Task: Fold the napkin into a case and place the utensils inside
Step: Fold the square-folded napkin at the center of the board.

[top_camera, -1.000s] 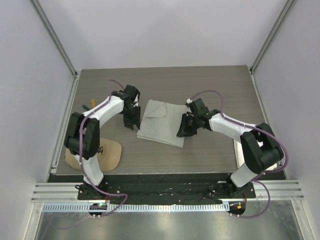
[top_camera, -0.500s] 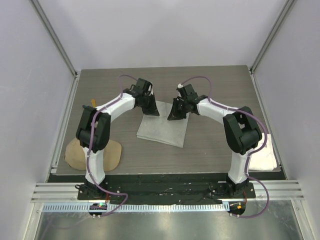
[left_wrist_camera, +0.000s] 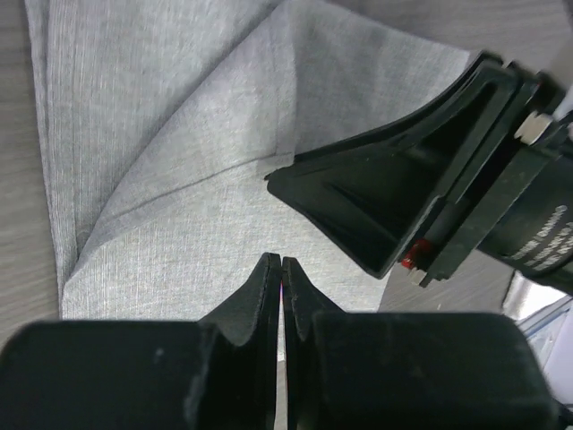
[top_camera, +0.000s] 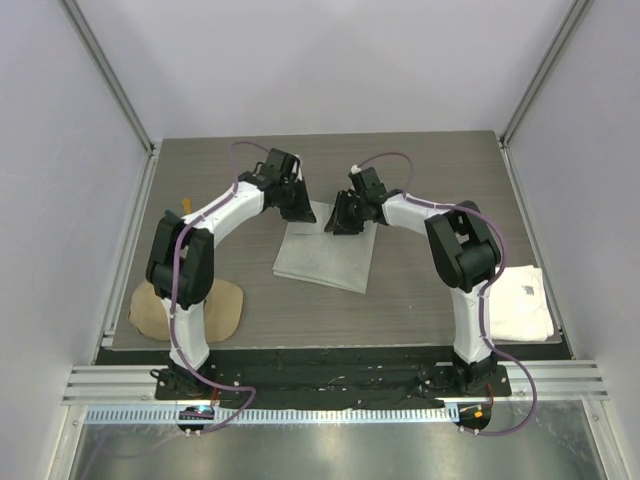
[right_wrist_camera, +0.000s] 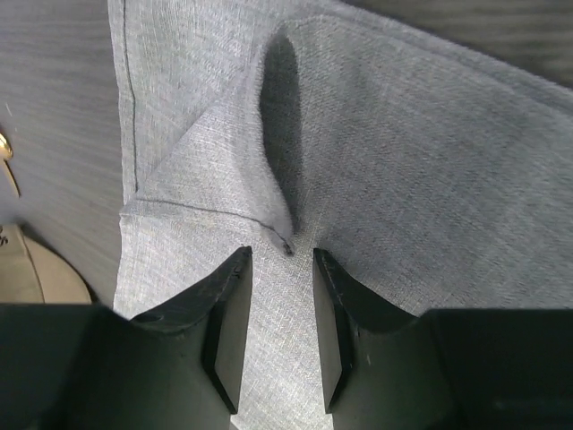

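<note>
The light grey napkin (top_camera: 325,258) lies flat mid-table with one corner folded over onto it. That flap's tip (right_wrist_camera: 286,244) rests just ahead of my right gripper (right_wrist_camera: 282,255), which is open and holds nothing. My left gripper (left_wrist_camera: 282,262) is shut, its tips raised over the napkin (left_wrist_camera: 179,134) by its far left edge. No cloth is pinched. Both grippers sit close together at the napkin's far side (top_camera: 318,218). Of the utensils, an orange handle (top_camera: 187,205) peeks out beside the left arm and a gold tip (right_wrist_camera: 4,154) shows at the right wrist view's edge.
A tan cap (top_camera: 190,308) lies at the near left corner of the table. A thick white towel (top_camera: 520,300) lies at the near right edge. Grey walls with metal rails enclose the table.
Both arms swung in to the napkin's far edge. The right gripper came to the folded corner and opened. The left gripper shut.
</note>
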### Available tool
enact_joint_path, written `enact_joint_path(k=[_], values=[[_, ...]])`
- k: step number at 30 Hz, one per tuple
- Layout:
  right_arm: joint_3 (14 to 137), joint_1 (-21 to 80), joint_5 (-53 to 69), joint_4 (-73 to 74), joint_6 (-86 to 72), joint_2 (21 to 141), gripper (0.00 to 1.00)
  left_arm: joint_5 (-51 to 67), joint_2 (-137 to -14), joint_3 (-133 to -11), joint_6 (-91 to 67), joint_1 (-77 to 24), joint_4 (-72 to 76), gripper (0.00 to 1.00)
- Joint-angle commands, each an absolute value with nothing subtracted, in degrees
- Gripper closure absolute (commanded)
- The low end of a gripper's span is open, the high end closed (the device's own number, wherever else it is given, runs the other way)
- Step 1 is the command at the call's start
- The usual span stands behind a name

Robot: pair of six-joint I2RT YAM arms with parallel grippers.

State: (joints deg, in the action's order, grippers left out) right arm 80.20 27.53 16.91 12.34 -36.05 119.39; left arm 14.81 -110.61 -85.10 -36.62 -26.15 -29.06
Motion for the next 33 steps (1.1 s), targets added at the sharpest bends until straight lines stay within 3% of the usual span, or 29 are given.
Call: enact_joint_path(k=[1, 14, 16, 19, 23, 33], values=[[82.3, 27.3, 16.8, 7.7, -38.0, 120.3, 0.61, 17.0, -113.1, -91.9, -35.3, -23.6, -30.0, 0.93], [84.5, 27.2, 17.8, 6.7, -39.5, 122.4, 0.81, 19.2, -114.4, -93.3, -36.4, -21.3, -28.9, 0.93], [85.8, 27.2, 18.3, 7.5, -39.4, 122.8, 0.91, 19.2, -114.6, -93.1, -36.4, -21.2, -28.9, 0.93], [86.1, 27.2, 19.0, 9.2, -40.5, 120.9, 0.99, 19.1, -114.6, -92.8, -36.4, -21.0, -29.4, 0.93], [82.7, 27.3, 20.4, 13.4, -43.4, 114.8, 0.99, 18.1, -113.3, -91.8, -36.8, -20.7, -30.3, 0.93], [59.0, 26.9, 24.2, 11.3, -48.6, 97.5, 0.99, 26.3, -109.6, -86.5, -41.3, -20.7, -27.5, 0.91]])
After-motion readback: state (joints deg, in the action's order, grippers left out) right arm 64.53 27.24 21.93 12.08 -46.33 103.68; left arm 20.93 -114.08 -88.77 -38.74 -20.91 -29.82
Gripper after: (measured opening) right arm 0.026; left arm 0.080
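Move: The loose corner of the napkin's folded-over flap lies just off the right hand's parted fingertips, roughly 2 cm ahead, 1 cm to the left and 1 cm below. The napkin's near-right corner is about 13 cm back and 8 cm to the right of the right hand, its near-left corner some 9 cm back and 13 cm left. From the left hand the flap corner lies about 1 cm ahead, 5 cm right and 7 cm below. The flap corner is taken between the right fingers, which ease about 2 cm forward and slightly left around it and close to pinch it, then draw it back towards the napkin's near edge, some 9 cm with a rise of 3 or 4 cm and a slight drift right. The left hand, still shut, shifts 4 cm forward, waits above the cloth, then starts back. ##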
